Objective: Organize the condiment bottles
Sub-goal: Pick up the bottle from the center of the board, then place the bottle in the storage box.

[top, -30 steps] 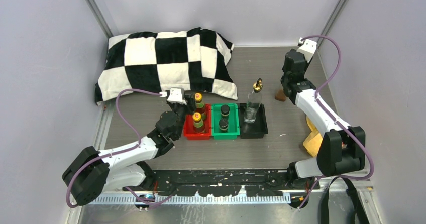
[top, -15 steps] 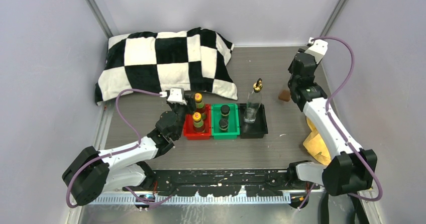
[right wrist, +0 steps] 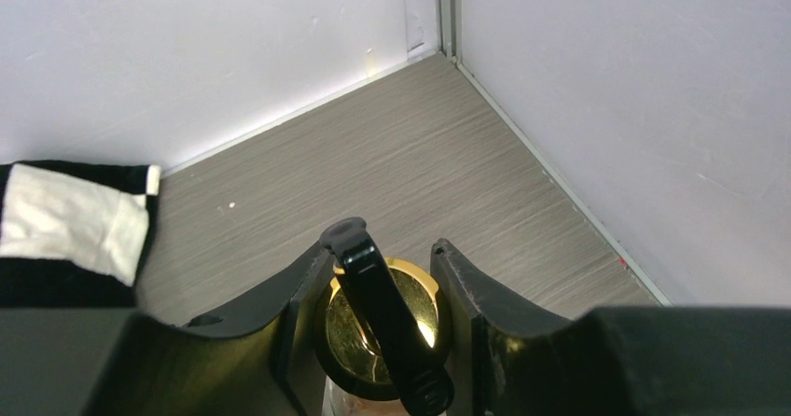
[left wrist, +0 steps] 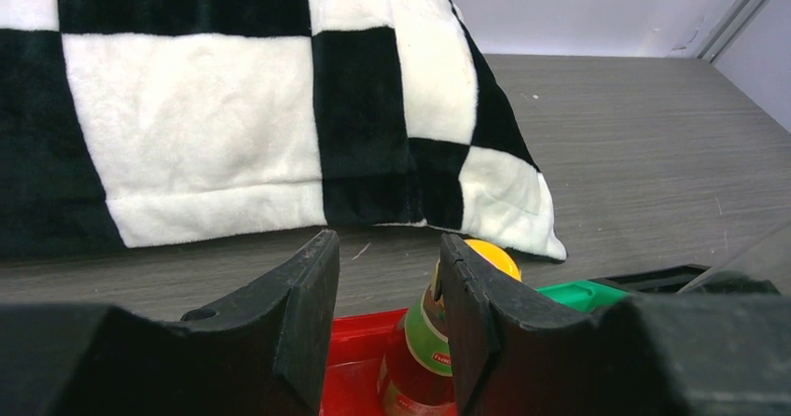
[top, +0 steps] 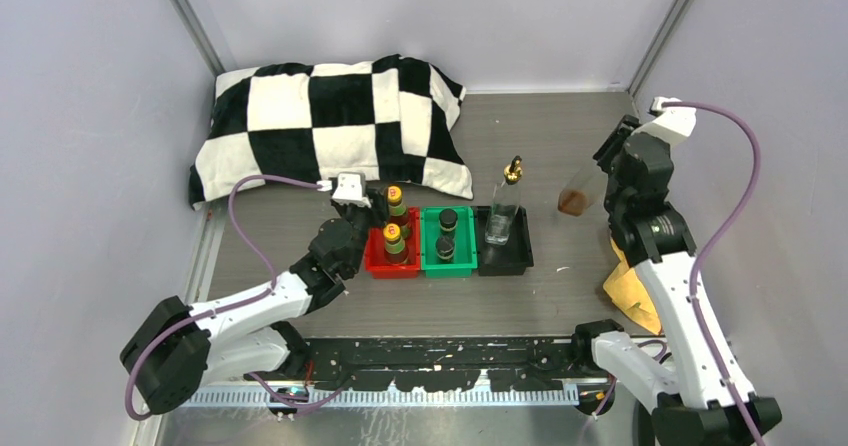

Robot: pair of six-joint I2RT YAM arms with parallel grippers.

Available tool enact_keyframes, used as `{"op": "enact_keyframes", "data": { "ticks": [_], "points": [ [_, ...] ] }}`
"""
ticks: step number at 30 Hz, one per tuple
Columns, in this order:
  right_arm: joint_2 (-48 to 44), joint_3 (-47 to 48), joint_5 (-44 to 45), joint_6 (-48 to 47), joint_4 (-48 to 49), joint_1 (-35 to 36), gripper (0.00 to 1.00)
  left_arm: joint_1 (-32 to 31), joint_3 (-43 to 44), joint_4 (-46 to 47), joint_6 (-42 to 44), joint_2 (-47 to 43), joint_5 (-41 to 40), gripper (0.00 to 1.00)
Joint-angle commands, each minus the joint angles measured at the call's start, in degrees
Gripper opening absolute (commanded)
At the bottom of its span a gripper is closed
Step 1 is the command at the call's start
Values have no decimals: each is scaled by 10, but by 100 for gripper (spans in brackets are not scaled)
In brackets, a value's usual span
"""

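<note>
Two reddish-brown bottles with orange-yellow caps (top: 397, 202) (top: 394, 242) stand in the red tray (top: 378, 264). Two short dark bottles (top: 447, 221) (top: 444, 249) are in the green tray (top: 452, 271). A tall clear bottle with a gold top (top: 503, 211) stands in the black tray (top: 520, 253). My left gripper (top: 377, 202) (left wrist: 387, 248) is slightly open and empty just left of the back red-tray bottle (left wrist: 424, 341). Over the table's right side my right gripper (top: 607, 166) (right wrist: 390, 248) is shut on the gold top (right wrist: 368, 332) of another clear bottle (top: 577, 194), which hangs tilted.
A black-and-white checkered pillow (top: 330, 126) lies at the back left, close behind the trays. A yellow cloth (top: 628, 281) sits at the right edge beside the right arm. Grey walls close in the table on three sides.
The right arm has swung to the right and nearer, carrying the clear bottle, which now hangs tilted. The left arm and the trays have not moved.
</note>
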Motion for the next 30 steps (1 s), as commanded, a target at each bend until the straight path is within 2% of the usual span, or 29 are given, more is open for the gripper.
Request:
{"op": "enact_keyframes", "data": {
  "ticks": [1,8,16,30],
  "points": [
    [-65,38,-46,21,-39,5,1,-4,32,-24,-9,-29,-10,45],
    [-130,59,-107,26,-124,5,1,-4,38,-52,-12,-53,-19,45],
    [-156,93,-180,25,-189,5,1,-5,44,-80,-10,-82,-26,45],
    [-164,89,-288,34,-199,5,1,-5,71,-128,80,-165,-39,44]
  ]
}}
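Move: The right hand already holds the gold-capped bottle by its top; the black bin it is bound for lies about 17 cm to its left, level with it in reach and some 32 cm below. Another gold-capped bottle stands in that bin, about 19 cm left and level in reach. The yellow bag lies roughly 13 cm back and 12 cm right. From the left hand the black bin is about 28 cm right, level in reach, 20 cm below. Right hand swings its held bottle back 10 cm and left, turning some 25 degrees counter-clockwise; left hand rises. ##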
